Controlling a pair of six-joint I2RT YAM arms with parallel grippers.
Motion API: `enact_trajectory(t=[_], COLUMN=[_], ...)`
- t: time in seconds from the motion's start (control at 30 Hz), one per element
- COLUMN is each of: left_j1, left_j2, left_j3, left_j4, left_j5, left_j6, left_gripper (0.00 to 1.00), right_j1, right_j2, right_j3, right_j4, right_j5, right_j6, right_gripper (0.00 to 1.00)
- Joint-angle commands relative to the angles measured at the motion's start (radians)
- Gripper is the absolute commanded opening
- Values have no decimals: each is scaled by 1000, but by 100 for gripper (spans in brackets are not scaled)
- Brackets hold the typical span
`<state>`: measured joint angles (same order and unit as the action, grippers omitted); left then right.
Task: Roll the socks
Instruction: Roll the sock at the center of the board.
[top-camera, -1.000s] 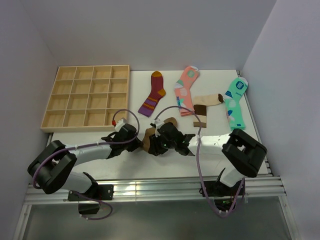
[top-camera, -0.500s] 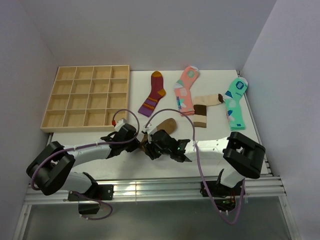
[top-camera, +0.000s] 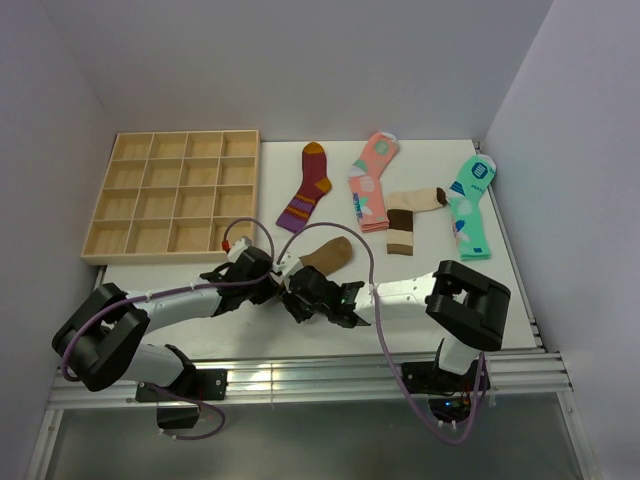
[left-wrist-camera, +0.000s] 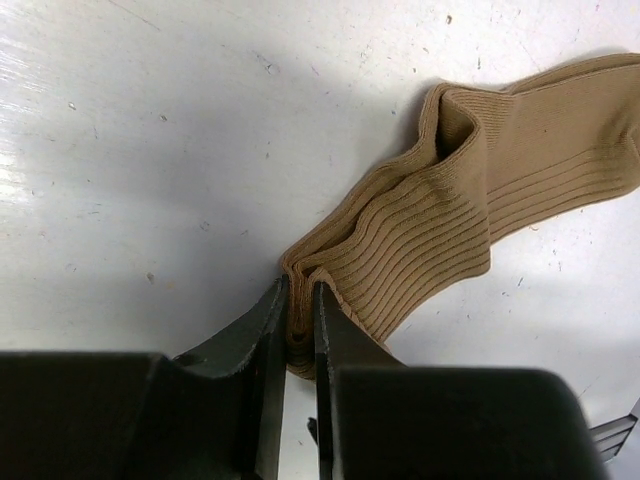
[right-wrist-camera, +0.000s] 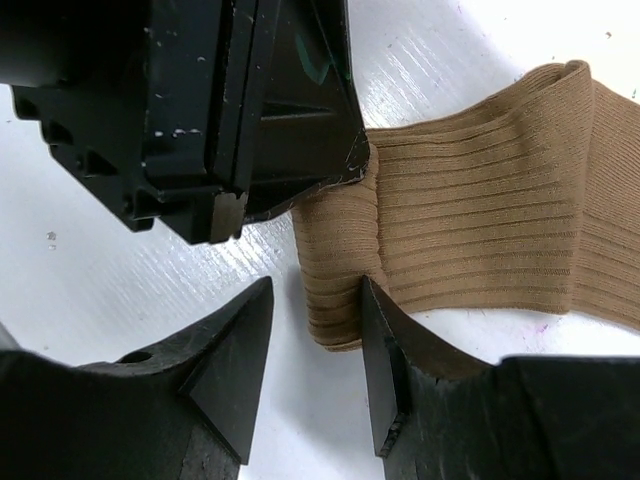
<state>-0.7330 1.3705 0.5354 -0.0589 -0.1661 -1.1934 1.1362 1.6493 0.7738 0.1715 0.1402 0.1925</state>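
Note:
The plain brown sock (top-camera: 326, 254) lies near the table's front middle, its near end folded into a small roll (right-wrist-camera: 338, 270). My left gripper (top-camera: 276, 286) is shut on that folded end (left-wrist-camera: 300, 300), pinching ribbed layers between its fingers. My right gripper (top-camera: 300, 302) is open astride the same roll (right-wrist-camera: 317, 287); its right finger (right-wrist-camera: 385, 360) touches the roll and its left finger stands apart. The rest of the brown sock (left-wrist-camera: 500, 190) stretches away flat on the table. The beige sock with dark brown toe and band (top-camera: 408, 214) lies bent at the back right, away from both grippers.
A wooden tray of compartments (top-camera: 180, 196) fills the back left. A maroon striped sock (top-camera: 307, 187), a pink patterned sock (top-camera: 371, 180) and a mint-green sock (top-camera: 470, 205) lie along the back. The left gripper's black body (right-wrist-camera: 200, 100) sits close against the right gripper.
My right gripper has slid a little left, staying by the sock's rolled end. The left gripper has kept its pinch in place.

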Motion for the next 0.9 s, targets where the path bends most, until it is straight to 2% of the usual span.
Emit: enact_trajectory(t=[0.0, 0.17, 0.27, 0.3, 0.4, 0.47, 0.53, 0.57, 0.67, 0.87], left_j1=[-13, -13, -11, -12, -13, -11, -11, -11, -11, -11], left_j2=[-17, -25, -39, -45, -74, -105, -135, -145, -188, -286], left_j3=[24, 23, 21, 20, 11, -2, -14, -18, -40, -107], left_j4=[-58, -62, -64, -65, -67, -74, -79, -85, -91, -87], left_j5=[-4, -1, -3, -7, -18, -29, -44, -49, -69, -93], left_j6=[34, 38, 37, 37, 28, 18, 8, 5, -17, -67], left_gripper=[12, 12, 15, 18, 29, 39, 48, 57, 70, 78], right_j1=[10, 10, 8, 5, 2, -7, -21, -41, -99, -228], right_j2=[52, 90, 112, 116, 129, 116, 95, 89, 67, 86], right_j3=[27, 31, 44, 54, 74, 78, 79, 79, 88, 130], right_j4=[-47, -98, -121, -131, -150, -155, -156, -156, -164, -182], right_j5=[24, 58, 30, 22, -20, -54, -135, -169, -307, -602], right_j6=[2, 25, 32, 32, 33, 39, 61, 68, 108, 191], right_gripper=[47, 41, 27, 17, 0, 0, 0, 0, 0, 0])
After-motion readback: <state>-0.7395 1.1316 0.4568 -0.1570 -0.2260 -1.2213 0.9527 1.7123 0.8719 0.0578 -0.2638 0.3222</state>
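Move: The brown sock's rolled end lies about 1 cm ahead, 1 cm left and 1 cm below the right hand; the left hand already holds it, its middle roughly 1 cm ahead and 1 cm right of the left fingertips. From the right hand the flat toe lies some 10 cm ahead and 9 cm right, the maroon sock about 25 cm ahead and 3 cm right. Right dips about 1 cm and pinches the roll, tipping 20 degrees; left lets go, lifting away left 4 cm. ##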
